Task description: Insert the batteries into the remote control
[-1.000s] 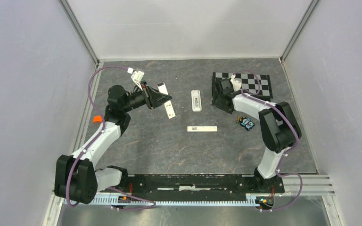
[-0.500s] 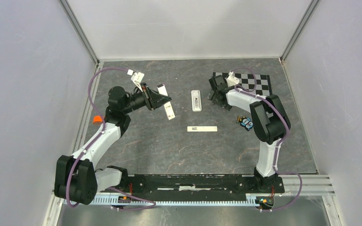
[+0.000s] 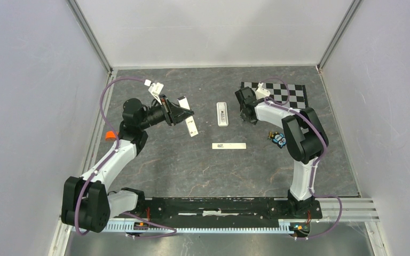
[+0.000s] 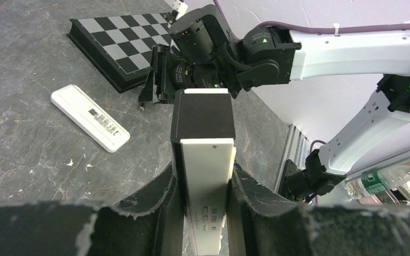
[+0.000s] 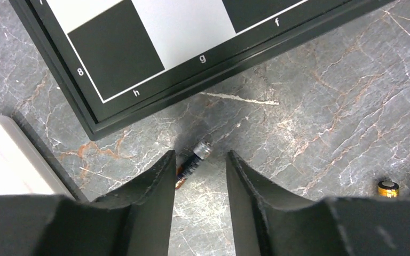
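My left gripper is shut on the white remote control and holds it above the table. Its back faces the wrist camera, with a dark recess at the far end. My right gripper points down at the table beside the checkerboard corner. Its jaws stand apart on either side of a slim battery that lies slantwise on the stone, close to the left finger. From above, the right gripper hides this battery. More batteries lie beside the right arm.
A short white piece with a grey label lies between the two grippers. A slim white bar lies nearer the arm bases. The checkerboard is at the back right. The end of another cell shows at the right edge.
The right gripper has moved only slightly sideways and down beside the checkerboard's corner, its jaws first wider, now narrower. The left arm and remote have not moved.
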Robot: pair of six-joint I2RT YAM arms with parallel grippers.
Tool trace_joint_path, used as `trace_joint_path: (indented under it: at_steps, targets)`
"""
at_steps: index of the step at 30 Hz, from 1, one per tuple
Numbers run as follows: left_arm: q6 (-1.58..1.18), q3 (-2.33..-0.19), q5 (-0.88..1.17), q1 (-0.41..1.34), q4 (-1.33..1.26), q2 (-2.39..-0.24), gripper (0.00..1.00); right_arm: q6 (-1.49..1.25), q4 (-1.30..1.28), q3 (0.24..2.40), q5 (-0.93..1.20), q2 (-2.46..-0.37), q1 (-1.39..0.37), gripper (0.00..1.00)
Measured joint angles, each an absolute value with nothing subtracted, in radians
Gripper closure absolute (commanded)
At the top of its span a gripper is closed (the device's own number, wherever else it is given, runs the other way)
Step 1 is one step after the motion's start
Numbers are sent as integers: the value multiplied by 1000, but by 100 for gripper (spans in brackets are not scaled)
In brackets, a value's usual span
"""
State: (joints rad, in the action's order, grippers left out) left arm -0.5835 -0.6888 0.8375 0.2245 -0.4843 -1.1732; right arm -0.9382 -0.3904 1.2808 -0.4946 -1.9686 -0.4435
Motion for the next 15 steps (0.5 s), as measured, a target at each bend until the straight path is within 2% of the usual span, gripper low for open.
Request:
trace_joint_path:
  at_steps: [5,9,15]
  targets:
    - [-583,-681,836,224,-480,-1173,89,-925,-394,1267,-493,-1960,-445,69]
    - [-583,-680,835,224,-477,-1172,89,-906,-398,1266,-483,-1960,-445,83]
    - [-583,-680,822,224,-476,-1168,89,-859,-383,1258,-461,-1955,-445,85]
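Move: The dark battery lies almost under my right hand, between the open fingertips, about 1 cm back and 1 cm below. From that hand the chessboard's middle is some 12 cm ahead and 12 cm right, the remote about 4 cm ahead and 11 cm left, and a yellow battery roughly 6 cm back and 9 cm right, all near table height. From my left hand the dark battery is some 12 cm ahead, 24 cm right and 25 cm down. I close my half-open right fingers on the dark battery until they are nearly shut and pinch it between the tips. As they close I draw the hand back about 1 cm, staying low over the table, and turn it about 5 degrees counter-clockwise. ##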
